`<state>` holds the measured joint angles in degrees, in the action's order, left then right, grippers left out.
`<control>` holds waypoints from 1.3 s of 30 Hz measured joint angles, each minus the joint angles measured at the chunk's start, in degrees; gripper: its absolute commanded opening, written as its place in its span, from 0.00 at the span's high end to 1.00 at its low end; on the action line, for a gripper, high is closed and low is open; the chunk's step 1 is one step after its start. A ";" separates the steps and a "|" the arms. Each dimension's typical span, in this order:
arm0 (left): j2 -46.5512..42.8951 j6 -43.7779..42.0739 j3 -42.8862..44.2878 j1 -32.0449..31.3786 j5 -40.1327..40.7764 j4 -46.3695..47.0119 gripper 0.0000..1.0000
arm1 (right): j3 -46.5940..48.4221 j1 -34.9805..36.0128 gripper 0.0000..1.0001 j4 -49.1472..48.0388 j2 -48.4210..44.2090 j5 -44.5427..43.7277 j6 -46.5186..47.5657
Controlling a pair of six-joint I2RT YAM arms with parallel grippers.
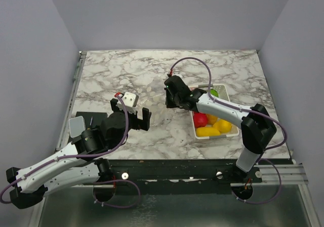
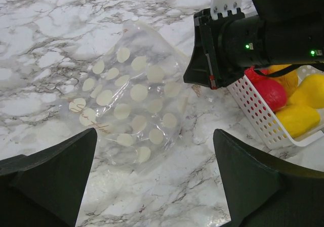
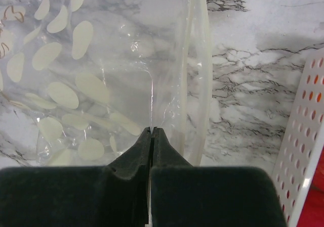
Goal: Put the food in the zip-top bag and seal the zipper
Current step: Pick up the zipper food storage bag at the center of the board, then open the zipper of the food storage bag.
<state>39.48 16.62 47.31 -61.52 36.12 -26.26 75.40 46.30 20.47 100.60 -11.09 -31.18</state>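
The zip-top bag [image 2: 129, 93], see-through with white dots, lies on the marble table with its right side lifted. Its zipper [image 3: 197, 70] runs as a pale strip along the edge nearest the tray. My right gripper [image 3: 152, 129] is shut, pinching a fold of the bag's film just inside that strip; in the left wrist view the right gripper [image 2: 202, 73] sits at the bag's right edge. My left gripper [image 2: 154, 132] hovers open over bare table at the bag's near side, holding nothing. The food [image 1: 212, 123], red, yellow, orange and green pieces, lies in the white tray [image 1: 223, 136].
The perforated white tray [image 2: 253, 110] stands directly right of the bag, under my right arm. A dark pad with a grey card [image 1: 77, 126] lies at the table's near left edge. Grey walls close in the back and sides.
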 measured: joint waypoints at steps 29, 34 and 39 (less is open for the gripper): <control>14.29 13.64 21.46 0.07 3.39 -10.64 0.01 | -20.74 20.92 0.99 -14.01 -26.53 -28.70 25.59; 16.37 15.37 22.64 1.64 2.86 -12.50 0.01 | -23.54 26.03 0.99 -20.90 -27.98 -35.36 33.09; 16.94 16.74 22.38 5.81 0.22 -13.29 0.01 | -26.43 30.84 0.99 -28.48 -28.06 -41.90 40.89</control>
<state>56.42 33.36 69.69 -55.70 36.34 -39.55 48.97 77.14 -8.01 72.53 -52.99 9.72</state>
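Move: My right hand already pinches the bag beside its zipper; the bag's middle lies about 7 cm to its left, 4 cm ahead and 6 cm below. The basket's middle is some 18 cm to the right of that hand, level with it and 4 cm lower; the nearest red fruit in it is 13 cm right and 3 cm back. From my open left hand, the bag is roughly 16 cm ahead, 5 cm right and 21 cm down. Keeping its pinch beside the zipper, my right hand pulls the bag back about 11 cm and up about 12, away from the basket, while its fingers tip up some 50 degrees to point nearly level. My left hand, fingers still wide open, rises about 5 cm, eases forward a little and turns slightly counter-clockwise. ##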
